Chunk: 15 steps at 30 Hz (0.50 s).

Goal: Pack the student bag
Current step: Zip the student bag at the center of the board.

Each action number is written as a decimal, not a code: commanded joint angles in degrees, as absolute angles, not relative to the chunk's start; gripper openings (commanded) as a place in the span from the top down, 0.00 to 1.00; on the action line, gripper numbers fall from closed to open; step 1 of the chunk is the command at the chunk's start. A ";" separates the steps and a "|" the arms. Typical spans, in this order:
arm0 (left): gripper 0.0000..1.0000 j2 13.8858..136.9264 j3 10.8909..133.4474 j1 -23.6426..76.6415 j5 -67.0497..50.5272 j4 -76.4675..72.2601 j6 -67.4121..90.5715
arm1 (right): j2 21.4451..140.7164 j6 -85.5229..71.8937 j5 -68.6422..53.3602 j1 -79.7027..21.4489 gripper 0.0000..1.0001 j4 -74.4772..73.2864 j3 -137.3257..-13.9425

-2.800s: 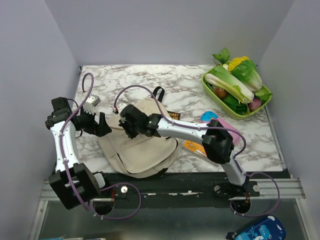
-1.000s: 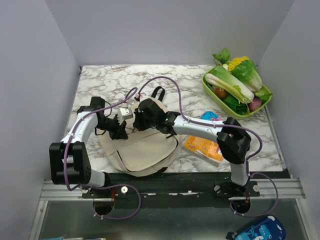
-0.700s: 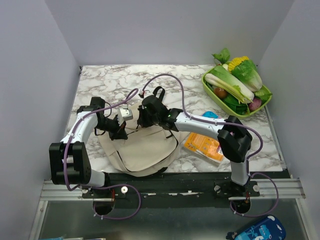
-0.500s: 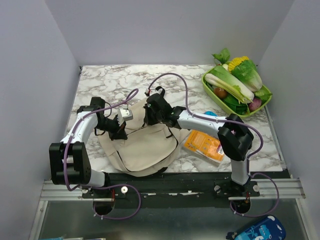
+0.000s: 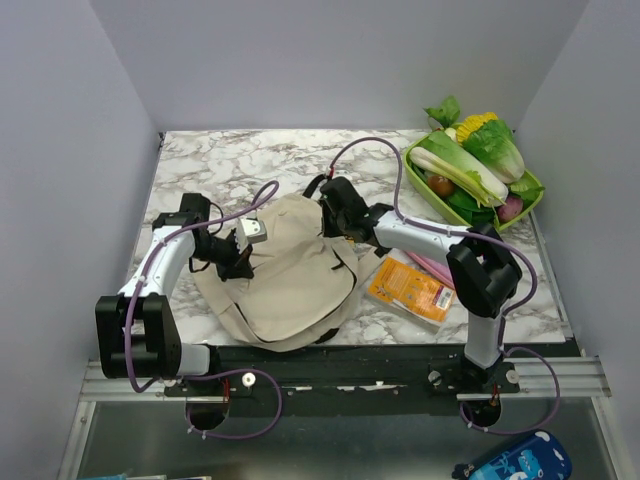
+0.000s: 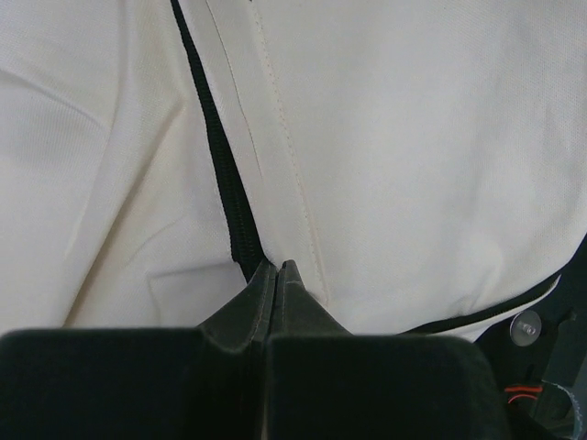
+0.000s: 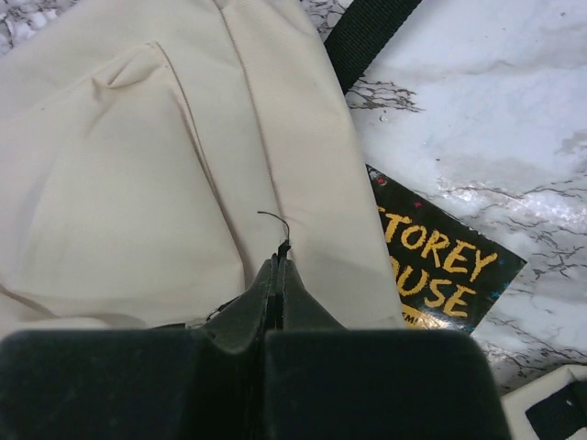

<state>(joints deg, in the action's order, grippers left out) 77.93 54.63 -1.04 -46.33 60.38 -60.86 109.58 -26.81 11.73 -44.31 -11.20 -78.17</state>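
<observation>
The student bag [image 5: 290,285] is a cream fabric backpack with black trim, lying flat in the middle of the marble table. At the bag's left side my left gripper [image 5: 243,264] is shut, and in the left wrist view its tips [image 6: 276,267] meet on the black zipper line [image 6: 215,156] and the cream cloth [image 6: 413,137]. My right gripper [image 5: 334,216] is at the bag's far right corner. In the right wrist view it [image 7: 282,257] is shut on a thin black tab of the bag [image 7: 119,183].
A black book with yellow letters [image 7: 445,266] lies half under the bag's edge, next to a black strap [image 7: 367,37]. An orange book [image 5: 410,288] lies right of the bag. A green tray [image 5: 520,215] of vegetables stands at the back right.
My right gripper has travelled right along the bag's top edge, still shut, and the cloth has spread out behind it. My left gripper has closed at the bag's left side.
</observation>
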 commanded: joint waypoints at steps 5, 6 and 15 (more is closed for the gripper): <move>1.00 75.94 55.72 -1.05 -44.03 63.28 -59.33 | 106.44 -25.84 18.82 -41.92 0.99 -11.17 -75.94; 1.00 76.02 56.07 -0.97 -44.03 62.32 -58.54 | 106.00 -25.84 15.85 -41.84 0.96 -10.29 -75.33; 0.53 77.96 66.96 2.28 -47.72 57.49 -43.27 | 97.66 -27.69 8.88 -42.89 0.34 -3.00 -65.06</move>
<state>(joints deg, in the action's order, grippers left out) 77.76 61.71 -0.25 -45.25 60.25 -51.33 102.24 -27.35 11.09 -42.54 -7.55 -69.76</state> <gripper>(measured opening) 0.440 0.622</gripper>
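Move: At the right hand's closed fingertips is the thin black pull cord of the student bag's zipper. A book corner peeks out roughly 6 cm to the right, 1 cm ahead and 6 cm lower; the black strap loop is some 15 cm ahead and 1 cm left; the orange book lies about 18 cm right and 11 cm back. The left hand has the zipper's left end at its shut tips, and the pull cord some 12 cm ahead and 18 cm right. Letting go of the pull cord, the right hand opens its fingers well past half and eases about 3 cm to the right, drifting up and a little back off the bag. The left hand, at first almost still, opens to nearly half, releases the cloth at the zipper's left end and lifts about 3 cm while going 2.5 cm forward, its wrist turning slightly counter-clockwise. ##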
